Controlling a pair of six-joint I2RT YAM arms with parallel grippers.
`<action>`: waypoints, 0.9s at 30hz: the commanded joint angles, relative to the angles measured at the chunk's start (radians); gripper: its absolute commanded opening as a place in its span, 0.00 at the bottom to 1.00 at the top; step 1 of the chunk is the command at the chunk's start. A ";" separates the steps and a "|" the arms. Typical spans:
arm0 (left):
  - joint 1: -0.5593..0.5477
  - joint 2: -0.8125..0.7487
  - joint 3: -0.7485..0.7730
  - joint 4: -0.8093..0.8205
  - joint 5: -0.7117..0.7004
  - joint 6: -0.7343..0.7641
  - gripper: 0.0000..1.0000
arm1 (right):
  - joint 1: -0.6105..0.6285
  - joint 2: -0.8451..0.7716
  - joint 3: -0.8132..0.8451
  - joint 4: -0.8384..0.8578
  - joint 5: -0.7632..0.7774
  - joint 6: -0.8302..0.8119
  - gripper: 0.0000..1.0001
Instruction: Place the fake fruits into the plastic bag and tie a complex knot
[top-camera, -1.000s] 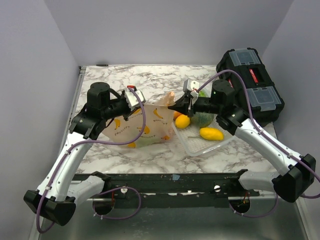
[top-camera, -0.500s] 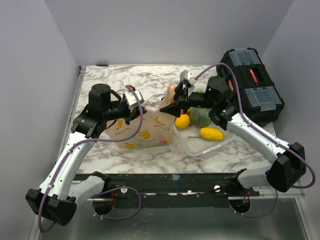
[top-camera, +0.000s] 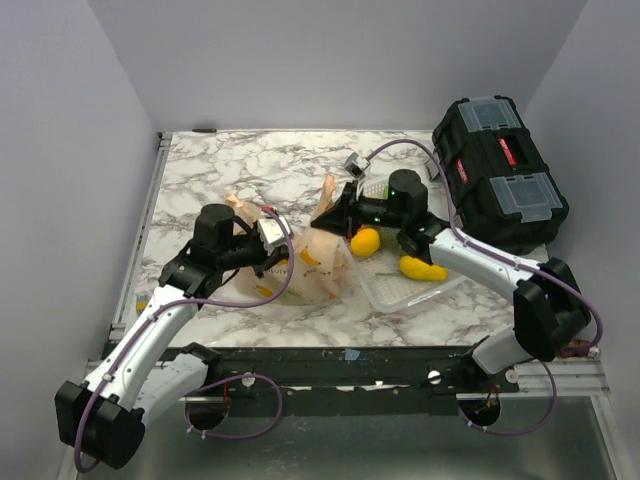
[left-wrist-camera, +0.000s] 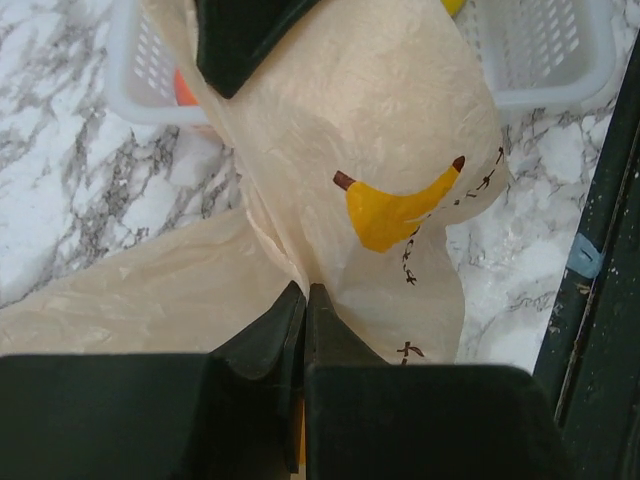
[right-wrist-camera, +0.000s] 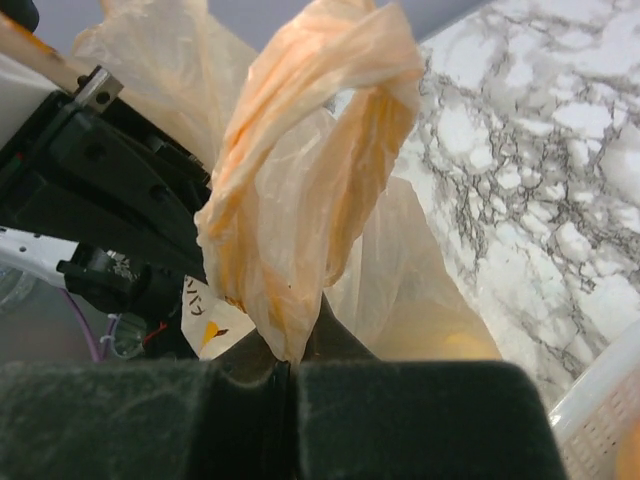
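Observation:
The pale-orange plastic bag (top-camera: 312, 262) with banana prints lies on the marble table between the arms. My left gripper (top-camera: 276, 246) is shut on a fold of the plastic bag (left-wrist-camera: 400, 150) at its left side. My right gripper (top-camera: 336, 214) is shut on a handle strip (right-wrist-camera: 310, 170) and holds it up above the bag. A second handle strip (top-camera: 237, 203) sticks up beside the left arm. No knot is in view. Two yellow fruits (top-camera: 365, 241) (top-camera: 422, 268) lie in the white lattice basket (top-camera: 395, 290). A yellowish shape (right-wrist-camera: 450, 345) shows through the bag.
A black toolbox (top-camera: 500, 180) stands at the back right. The basket's rim (left-wrist-camera: 540, 70) lies just right of the bag, with an orange fruit (left-wrist-camera: 183, 88) behind its lattice. The table's dark front rail (top-camera: 340, 355) runs along the near edge.
My left gripper has moved nearer and right, my right gripper left toward it. The bag has been drawn in and bunched narrower between them, one handle raised.

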 joint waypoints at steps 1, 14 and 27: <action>-0.062 0.040 -0.066 -0.040 -0.095 0.016 0.00 | -0.002 0.032 -0.003 0.067 0.045 -0.011 0.01; -0.012 0.008 0.290 -0.002 0.150 -0.293 0.72 | 0.028 0.009 0.090 -0.177 -0.197 -0.421 0.01; -0.028 0.179 0.371 0.145 0.074 -0.494 0.84 | 0.090 -0.001 0.149 -0.263 -0.164 -0.554 0.01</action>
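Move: The twisted loop of bag standing out of my right fingers is about 8 cm ahead of my left hand, 10 cm to its right and 7 cm higher. From my right hand it is about 1 cm ahead, 2 cm left and 3 cm up. From my left hand, the bag's filled body lies roughly 2 cm ahead, 6 cm right and 12 cm below; the orange fruit in the basket is some 11 cm ahead, 23 cm right and 15 cm below. I draw the bag film in my left fingers down another 3 or 4 cm, let go and open wide, then swing that hand up some 18 cm, finishing to the right and slightly forward at the loop, fingers levelling out. My right hand keeps its pinch, dips briefly, draws back 3 cm and turns about 30 degrees, bringing the loop along. ##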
